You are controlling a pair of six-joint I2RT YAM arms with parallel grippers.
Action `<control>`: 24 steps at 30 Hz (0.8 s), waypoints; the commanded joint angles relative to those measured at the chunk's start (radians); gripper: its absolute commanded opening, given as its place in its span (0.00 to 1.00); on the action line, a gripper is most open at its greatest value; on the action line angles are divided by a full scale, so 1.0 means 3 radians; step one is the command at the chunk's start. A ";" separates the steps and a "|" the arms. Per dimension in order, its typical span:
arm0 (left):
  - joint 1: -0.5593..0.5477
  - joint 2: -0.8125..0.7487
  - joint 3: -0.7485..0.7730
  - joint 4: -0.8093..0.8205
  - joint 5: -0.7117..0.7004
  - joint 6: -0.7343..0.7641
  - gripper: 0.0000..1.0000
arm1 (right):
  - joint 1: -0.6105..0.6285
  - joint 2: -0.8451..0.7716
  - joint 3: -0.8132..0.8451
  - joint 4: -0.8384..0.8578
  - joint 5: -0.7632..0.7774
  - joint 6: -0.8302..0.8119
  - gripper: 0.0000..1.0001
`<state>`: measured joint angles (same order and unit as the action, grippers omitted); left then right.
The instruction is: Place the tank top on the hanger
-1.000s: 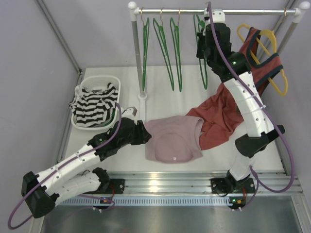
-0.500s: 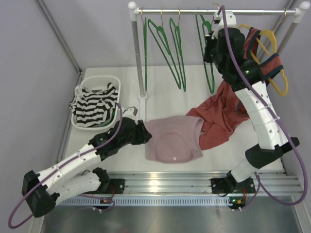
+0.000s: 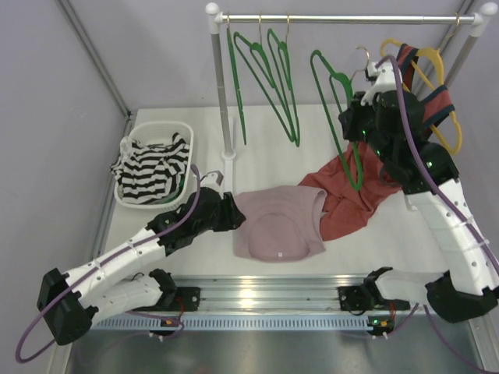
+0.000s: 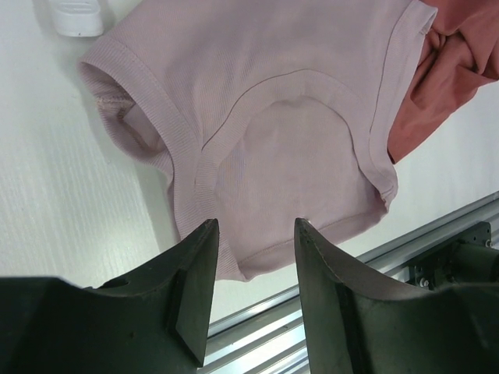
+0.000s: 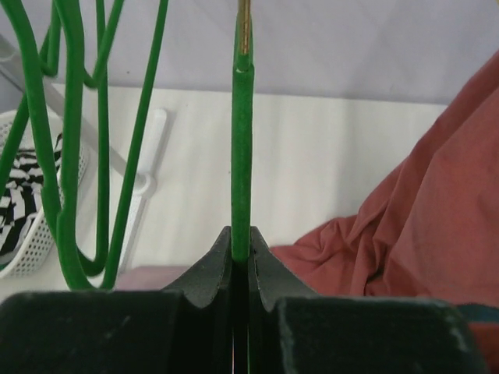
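Observation:
The dusty-pink tank top [image 3: 277,226] lies flat on the white table, near the front edge. My left gripper [image 3: 232,212] hovers at its left edge, open; in the left wrist view the tank top [image 4: 273,117] fills the space beyond the empty left gripper [image 4: 253,234]. My right gripper [image 3: 352,109] is shut on a green hanger [image 3: 356,167], which hangs free of the rail, tilted, above the rust-red top. In the right wrist view the hanger [image 5: 242,156] stands upright, pinched in the right gripper [image 5: 242,238].
Three green hangers [image 3: 265,78] hang on the rail [image 3: 343,17] beside its post [image 3: 221,86]. A yellow hanger [image 3: 433,86] carries a rust-red top [image 3: 351,195] that drapes onto the table. A white basket [image 3: 125,195] holds a striped garment. A metal rail [image 3: 265,292] runs along the front.
The right arm has lifted the green hanger off the rail and carried it right and towards the front. The other green hangers are swinging. The left arm has barely moved.

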<state>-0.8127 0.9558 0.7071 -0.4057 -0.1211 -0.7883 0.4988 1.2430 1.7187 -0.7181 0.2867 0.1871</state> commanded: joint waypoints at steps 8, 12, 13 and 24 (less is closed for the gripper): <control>-0.0215 0.0357 0.0061 0.0059 -0.0347 -0.0210 0.49 | 0.0014 -0.1106 -0.1607 -0.0025 -0.0898 0.0491 0.00; -0.0522 0.0475 0.0097 -0.0130 -0.0756 -0.0429 0.49 | 0.0081 -0.1499 -0.2149 -0.0045 -0.1047 0.0629 0.00; -0.0578 0.0485 0.0082 -0.0166 -0.0818 -0.0481 0.49 | 0.0086 -0.1551 -0.2297 -0.0055 -0.1068 0.0639 0.00; -0.1259 0.1210 0.0368 -0.0683 -0.1478 -0.1146 0.49 | 0.0112 -0.1796 -0.2590 -0.0178 -0.1426 0.0614 0.00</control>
<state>-1.1660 1.2728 0.7635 -0.5518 -0.4717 -1.0565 0.5190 0.7254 0.9287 -0.8009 -0.0868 0.3706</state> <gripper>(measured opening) 0.489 0.036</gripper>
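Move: The left hand, open and empty, has the pink tank top's middle about 8 cm ahead, 14 cm to its right and 14 cm below; the near end of the rack's left foot is some 19 cm ahead and 3 cm left. From the right hand, already holding the freed green hanger, the tank top's middle lies about 5 cm back, 18 cm left and 42 cm down; the red garment's lower folds spread roughly 3 cm ahead and 6 cm right, at table height. The right hand keeps its shut grip on the green hanger and swings it down some 20 cm and back about 14 cm, away from the rack and down towards the tank top's near right corner, tipping its fingers down by about 25 degrees, turning a little counter-clockwise and easing to a stop while still well above the cloth. Meanwhile the left hand, fingers staying half open, sinks about 8 cm and draws back about 4 cm towards the tank top's near left corner, rolling so its fingers point more steeply down, and ends still above the cloth. ##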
